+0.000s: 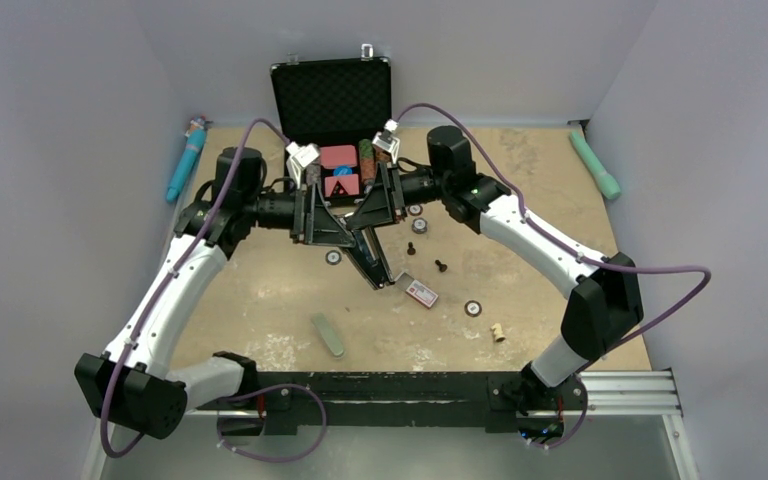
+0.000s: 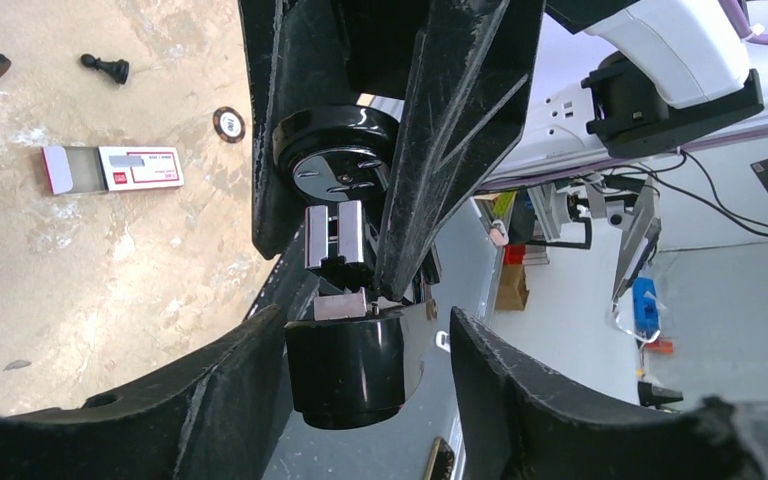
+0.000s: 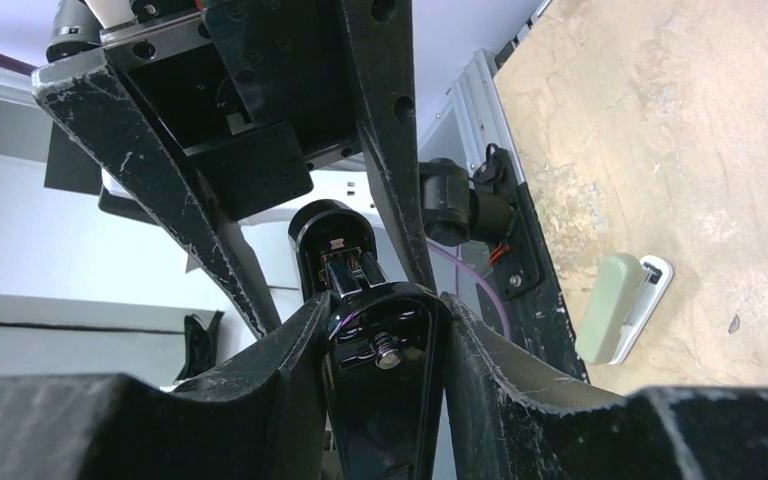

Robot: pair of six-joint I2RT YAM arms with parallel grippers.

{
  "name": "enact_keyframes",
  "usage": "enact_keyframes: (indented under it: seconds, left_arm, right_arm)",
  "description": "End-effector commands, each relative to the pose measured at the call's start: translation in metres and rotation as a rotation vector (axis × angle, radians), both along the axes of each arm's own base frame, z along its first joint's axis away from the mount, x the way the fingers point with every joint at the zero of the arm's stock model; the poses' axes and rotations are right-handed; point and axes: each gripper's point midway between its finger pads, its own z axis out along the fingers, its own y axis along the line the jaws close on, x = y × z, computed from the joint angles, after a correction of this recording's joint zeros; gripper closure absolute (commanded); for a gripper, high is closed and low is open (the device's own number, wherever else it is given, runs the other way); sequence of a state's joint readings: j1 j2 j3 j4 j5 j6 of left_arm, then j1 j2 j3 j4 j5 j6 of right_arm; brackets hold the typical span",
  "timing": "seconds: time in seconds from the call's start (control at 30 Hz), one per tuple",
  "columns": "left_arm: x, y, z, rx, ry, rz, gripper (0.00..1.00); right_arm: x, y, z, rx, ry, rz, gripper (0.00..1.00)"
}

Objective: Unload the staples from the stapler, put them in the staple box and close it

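The black stapler [image 1: 375,262] hangs open in a V above the table's middle, between both arms. My right gripper [image 1: 368,222] is shut on one black half of the stapler [image 3: 385,390], with both fingers [image 3: 290,340] pressed against its sides. My left gripper [image 2: 365,345] is open around the other rounded black end of the stapler [image 2: 345,370]. One finger touches it and a gap shows at the other. A chrome magazine [image 2: 335,235] runs between the halves. A short grey metal piece [image 2: 340,305] sits at its end; I cannot tell if it is the staples.
A red-and-white cardboard box [image 1: 422,292] lies open on the table just right of the stapler. Near it are small dark chess pieces [image 1: 440,266] and round discs [image 1: 473,308]. A pale green stapler-like object [image 1: 327,335] lies near the front. An open black case [image 1: 332,95] stands at the back.
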State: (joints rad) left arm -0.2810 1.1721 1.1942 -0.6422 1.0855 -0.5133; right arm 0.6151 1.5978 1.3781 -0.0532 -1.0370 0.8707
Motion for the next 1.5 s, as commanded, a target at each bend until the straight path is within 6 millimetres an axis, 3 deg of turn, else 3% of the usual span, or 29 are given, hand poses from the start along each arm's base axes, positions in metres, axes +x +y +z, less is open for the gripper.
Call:
enact_keyframes:
  seconds: [0.0, 0.2, 0.37, 0.47, 0.53, 0.63, 0.9, 1.1, 1.33, 1.47]
  left_arm:
    - [0.005, -0.001, 0.025, -0.058, -0.092, 0.002, 0.38]
    - [0.014, -0.006, 0.021, -0.089, -0.067, 0.003, 0.41]
    - [0.013, -0.007, 0.022, -0.093, -0.063, -0.01, 0.55]
    - [0.015, -0.006, 0.016, -0.086, -0.056, 0.002, 0.76]
    - [0.018, -0.005, 0.008, -0.064, -0.039, 0.035, 1.0]
    - [0.024, -0.001, -0.009, -0.013, 0.007, 0.122, 1.0]
    - [0.03, 0.007, -0.064, -0.049, 0.27, 0.388, 1.0]
    - [0.019, 0.015, -0.09, -0.06, 0.352, 0.482, 1.0]
    - [0.01, 0.026, -0.138, -0.02, 0.527, 0.611, 1.0]
    - [0.002, 0.031, -0.159, -0.028, 0.603, 0.663, 1.0]
  right_arm:
    - [-0.002, 0.001, 0.026, 0.057, -0.055, 0.011, 1.0]
    - [-0.004, 0.003, 0.032, 0.069, -0.073, 0.027, 1.0]
    - [-0.003, 0.005, 0.033, 0.07, -0.076, 0.029, 1.0]
    - [-0.001, 0.006, 0.032, 0.069, -0.077, 0.03, 1.0]
    - [0.0, 0.006, 0.032, 0.069, -0.076, 0.029, 1.0]
    - [0.01, 0.006, 0.024, 0.041, -0.062, -0.016, 1.0]
    - [0.058, -0.024, -0.039, -0.118, 0.141, -0.28, 1.0]
    - [0.067, -0.034, -0.072, -0.195, 0.219, -0.359, 1.0]
    - [0.081, -0.044, -0.117, -0.342, 0.317, -0.495, 1.0]
    - [0.094, -0.049, -0.133, -0.393, 0.364, -0.562, 1.0]
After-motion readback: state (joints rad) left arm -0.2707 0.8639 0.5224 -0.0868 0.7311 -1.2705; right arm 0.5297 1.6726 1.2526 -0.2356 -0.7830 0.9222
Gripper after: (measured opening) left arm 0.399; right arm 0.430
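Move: The stapler's free end sits between the left hand's still-open fingers, about 1 cm ahead and 1 cm to the right. From the right hand, which already grips the stapler's other end, it lies some 3 cm back, level sideways and roughly as high. On the table nearly 30 cm below, the staple box lies about 12 cm right and 2 cm ahead of the left hand; the pale green stapler is some 6 cm left and 7 cm back. The stapler's free end is pinched by the left fingers after that hand eases about 2 cm forward. Both hands then carry the stapler down some 11 cm while spreading its two halves: the left swings roughly 30 degrees counter-clockwise and rolls over, while the right keeps its grip, also working about 5 cm forward and slightly right, turning clockwise. ##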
